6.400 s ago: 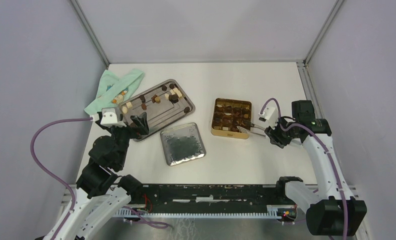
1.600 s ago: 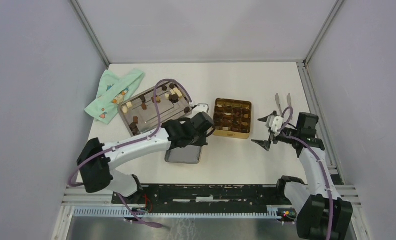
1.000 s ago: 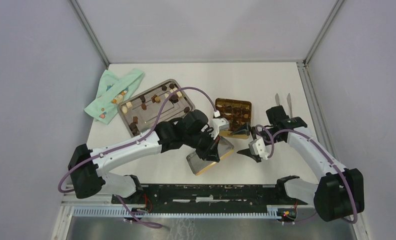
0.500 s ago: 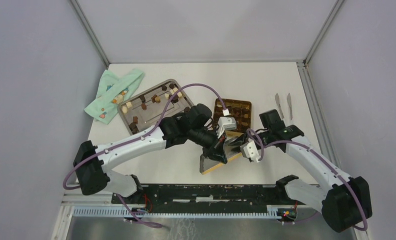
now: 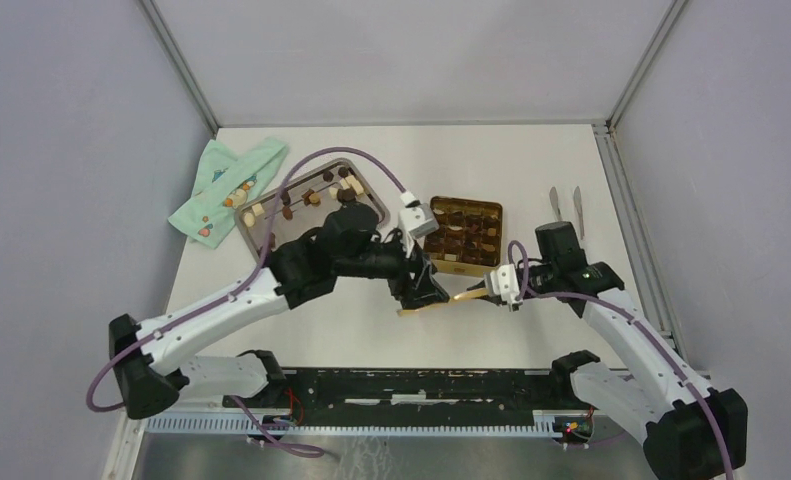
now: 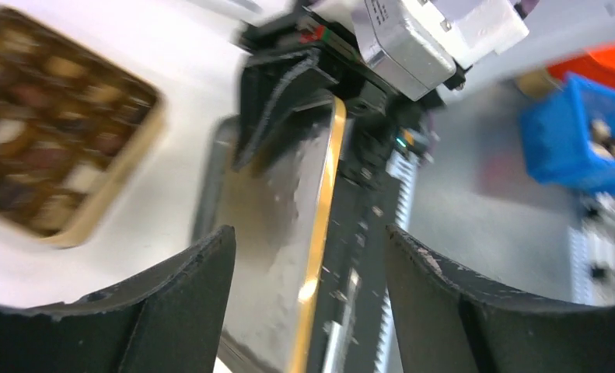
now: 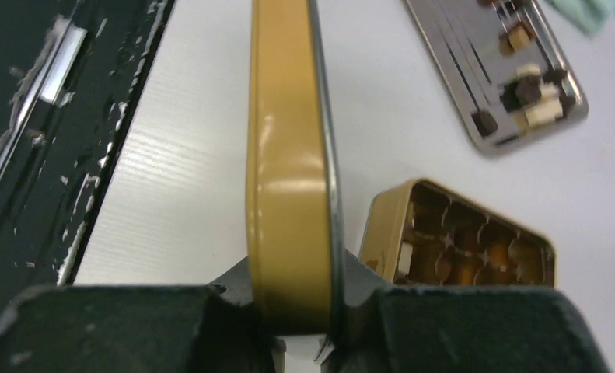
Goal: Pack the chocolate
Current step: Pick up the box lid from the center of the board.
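The chocolate shows as small brown and cream pieces in the open gold tin (image 5: pixel 458 266) and as loose pieces (image 5: pixel 312 196) on the steel tray (image 5: pixel 268 214). The tin's gold lid (image 5: pixel 449 297) hangs edge-on above the table in front of the tin. My right gripper (image 5: pixel 489 290) is shut on the lid's right rim; in the right wrist view the lid (image 7: pixel 288 155) is clamped between the fingers, with the tin (image 7: pixel 383 233) behind. My left gripper (image 5: pixel 423 288) stands open around the lid's left end, and its fingers (image 6: pixel 179 303) are apart from the lid (image 6: pixel 273 233).
A green cloth (image 5: pixel 227 180) with printed cartoon figures on it lies at the far left. Two metal utensils (image 5: pixel 565 205) lie at the right edge. The black rail (image 5: pixel 411 385) runs along the near edge, just below the lid.
The left gripper has opened and let go of the lid. The right gripper has shut on the lid's rim. The lid has swung from tilted to edge-on, and the left arm has drawn back left.
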Controlling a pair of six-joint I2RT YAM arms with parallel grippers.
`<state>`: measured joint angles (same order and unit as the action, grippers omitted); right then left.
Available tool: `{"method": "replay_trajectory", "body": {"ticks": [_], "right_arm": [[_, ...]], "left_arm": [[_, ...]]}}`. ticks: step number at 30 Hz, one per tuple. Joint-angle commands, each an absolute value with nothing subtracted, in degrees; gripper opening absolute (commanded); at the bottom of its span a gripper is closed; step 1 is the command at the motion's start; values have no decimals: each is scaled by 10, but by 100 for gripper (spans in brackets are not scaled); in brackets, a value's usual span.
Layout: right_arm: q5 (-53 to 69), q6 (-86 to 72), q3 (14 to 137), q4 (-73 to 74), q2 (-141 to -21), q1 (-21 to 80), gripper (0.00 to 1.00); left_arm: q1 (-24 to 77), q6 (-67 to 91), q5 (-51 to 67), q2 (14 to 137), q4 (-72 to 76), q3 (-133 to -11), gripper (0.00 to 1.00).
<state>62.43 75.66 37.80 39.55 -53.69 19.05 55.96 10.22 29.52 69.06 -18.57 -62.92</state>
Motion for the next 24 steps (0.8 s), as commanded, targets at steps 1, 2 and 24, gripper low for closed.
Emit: {"method": "replay_trajectory", "body": {"ticks": [1, 2, 24], "right_arm": [[595, 414, 369, 228, -519, 152, 0], [596, 379, 376, 220, -528, 143, 0], [641, -165, 562, 116, -824, 43, 14]], "left_arm": [[557, 151, 51, 596, -121, -610, 76], [557, 164, 12, 571, -110, -597, 77], [404, 349, 48, 625, 45, -444, 100]]}}
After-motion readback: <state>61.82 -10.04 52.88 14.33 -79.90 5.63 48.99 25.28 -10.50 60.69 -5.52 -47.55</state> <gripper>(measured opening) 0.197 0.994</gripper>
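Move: My right hand already holds the box lid on edge. The chocolate box it is taken to has its middle about 12 cm ahead, 3 cm to the left and some 13 cm below. From that hand, at much the same depth as the box, the chocolate tray lies roughly 36 cm left and 16 ahead, and the knives about 21 cm right and 17 ahead. From my left hand, the box is some 13 cm ahead, 6 cm right and well below, about 23 cm. Keeping my pinch on the lid's edge, I carry it with my right hand about 13 cm forward and some 3 cm up to above the chocolate box, rolling the wrist nearly 80 degrees to lay the lid over, bear side up. My left hand opens fully and swings clear, forward and left, arching up 7 cm before sinking below its starting height, while turning some 50 degrees counter-clockwise. ##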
